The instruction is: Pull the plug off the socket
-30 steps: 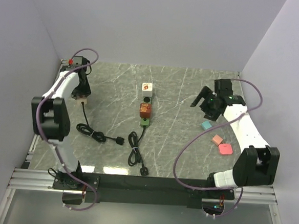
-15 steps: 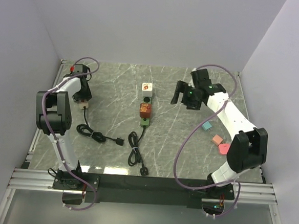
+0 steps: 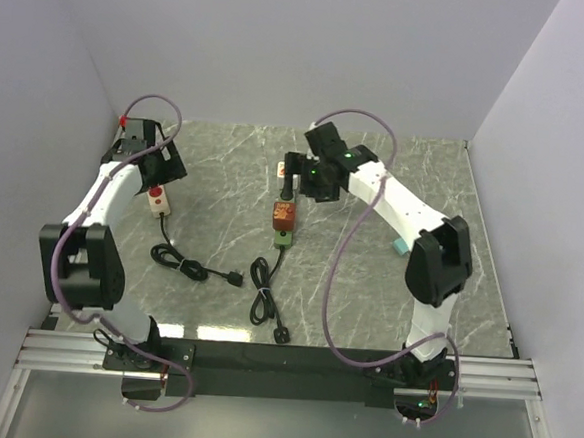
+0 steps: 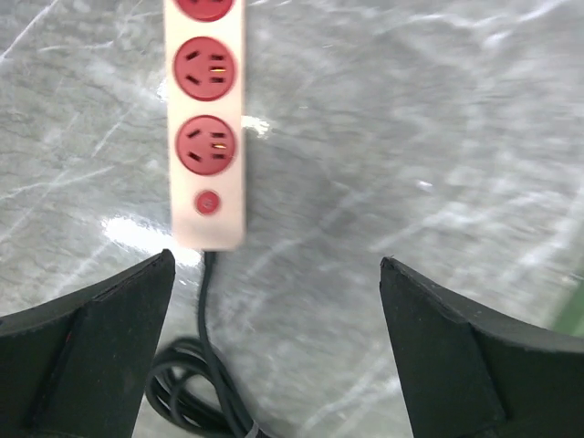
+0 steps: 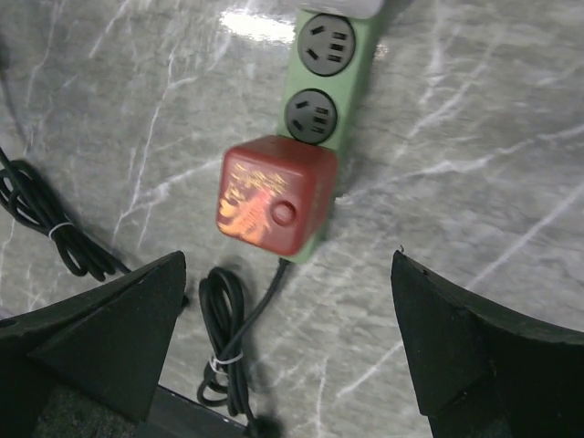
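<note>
A green socket strip lies mid-table with a red plug seated in its near end; in the top view the red plug sits on that strip. A white plug stands at the strip's far end, partly hidden by my right gripper. In its wrist view the right gripper hangs open above the red plug, touching nothing. My left gripper is open over a white strip with red sockets, with its fingers apart from it.
Black cords run from both strips: a tied coil below the green one, another coil near the white strip. A teal block lies beside the right arm. Walls close in on the left, back and right.
My right arm has swung from the right side leftward to hover over the green strip. The left gripper has opened wide and drawn back off the white strip.
</note>
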### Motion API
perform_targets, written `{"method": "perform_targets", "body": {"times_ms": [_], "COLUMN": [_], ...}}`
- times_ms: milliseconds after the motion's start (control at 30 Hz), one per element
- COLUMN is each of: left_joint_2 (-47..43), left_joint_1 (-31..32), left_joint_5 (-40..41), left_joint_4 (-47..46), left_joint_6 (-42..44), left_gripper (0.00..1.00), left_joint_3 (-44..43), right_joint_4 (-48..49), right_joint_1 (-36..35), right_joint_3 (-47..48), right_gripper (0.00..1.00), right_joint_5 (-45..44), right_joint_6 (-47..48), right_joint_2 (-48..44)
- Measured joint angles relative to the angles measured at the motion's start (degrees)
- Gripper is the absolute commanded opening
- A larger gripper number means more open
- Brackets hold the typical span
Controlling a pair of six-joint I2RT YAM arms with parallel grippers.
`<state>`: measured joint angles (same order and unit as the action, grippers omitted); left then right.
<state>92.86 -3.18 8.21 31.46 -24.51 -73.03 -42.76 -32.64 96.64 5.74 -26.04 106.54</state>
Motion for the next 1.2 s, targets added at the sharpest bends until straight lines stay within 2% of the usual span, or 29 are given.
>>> {"method": "perform_targets", "body": {"times_ms": [133,400,500,600,667,767,800,867,900,1200], "left_joint_2": [-5.44,-15.08,-16.17,-15.72,-15.19,-14.56,-14.47,-14.32,-14.14,-9.22], "left_joint_1": [1.57,12.44,14.10,15.23,16.11,17.62,18.16,18.78,19.10,21.81], "left_joint_5": [-1.84,-4.59,-5.33,-5.64,-5.81,-6.10,-6.45,-6.88,-7.17,-13.62], "left_joint_4": [0.96,0.50,-0.68,-0.83,-0.90,-1.38,-1.86,-2.56,-3.04,-11.52], "left_joint_6": [-1.77,-5.70,-7.30,-8.83,-9.64,-10.58,-10.86,-11.23,-11.32,-13.00], "left_gripper": [0.99,0.99,0.99,0.99,0.99,0.99,0.99,0.99,0.99,0.96], "left_joint_3": [0.15,4.63,7.41,9.46,10.08,10.45,10.60,10.84,10.95,13.77], "right_joint_4": [-2.08,-4.07,-5.14,-5.84,-6.51,-6.40,-6.01,-4.66,-3.87,-1.05], "right_joint_1": [-2.60,-5.27,-6.10,-6.95,-7.45,-7.76,-7.74,-7.74,-7.76,-7.43], "right_joint_3": [5.66,10.23,12.24,13.29,13.25,12.22,11.54,9.90,9.01,2.08], "right_gripper": [0.98,0.94,0.87,0.76,0.74,0.57,0.41,0.19,0.02,0.00], "right_joint_5": [-2.36,-6.38,-7.72,-8.68,-9.35,-10.29,-10.43,-10.64,-10.69,-10.58], "right_joint_6": [-1.64,-5.11,-6.62,-8.04,-8.72,-9.38,-9.46,-9.66,-9.51,-3.02], "right_joint_2": [6.05,13.92,15.96,17.27,17.57,17.55,17.05,16.15,15.63,10.84]}}
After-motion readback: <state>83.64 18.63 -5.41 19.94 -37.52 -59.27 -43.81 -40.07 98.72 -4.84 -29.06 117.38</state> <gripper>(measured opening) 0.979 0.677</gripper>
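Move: My right hand is open, with the red plug cube about 5 cm to its left, level fore-and-aft and some 8 cm below. The cube sits near the close end of the green socket strip, whose middle is about 4 cm beyond the cube. The white plug cube is about 9 cm beyond the red one. From my open left hand, the green strip is some 29 cm right and 10 cm down; the pink strip is 4 cm ahead, 4 cm left and 9 cm down. I drop my right hand about 8 cm and shift it 5 cm left onto the red plug cube, pinch its two sides, then start drawing it a couple of centimetres right and slightly back. Meanwhile my left hand, still open, lifts off from over the pink strip and sweeps some 20 cm right and 5 cm back towards the green strip, sinking again and turning clockwise as it rolls. ##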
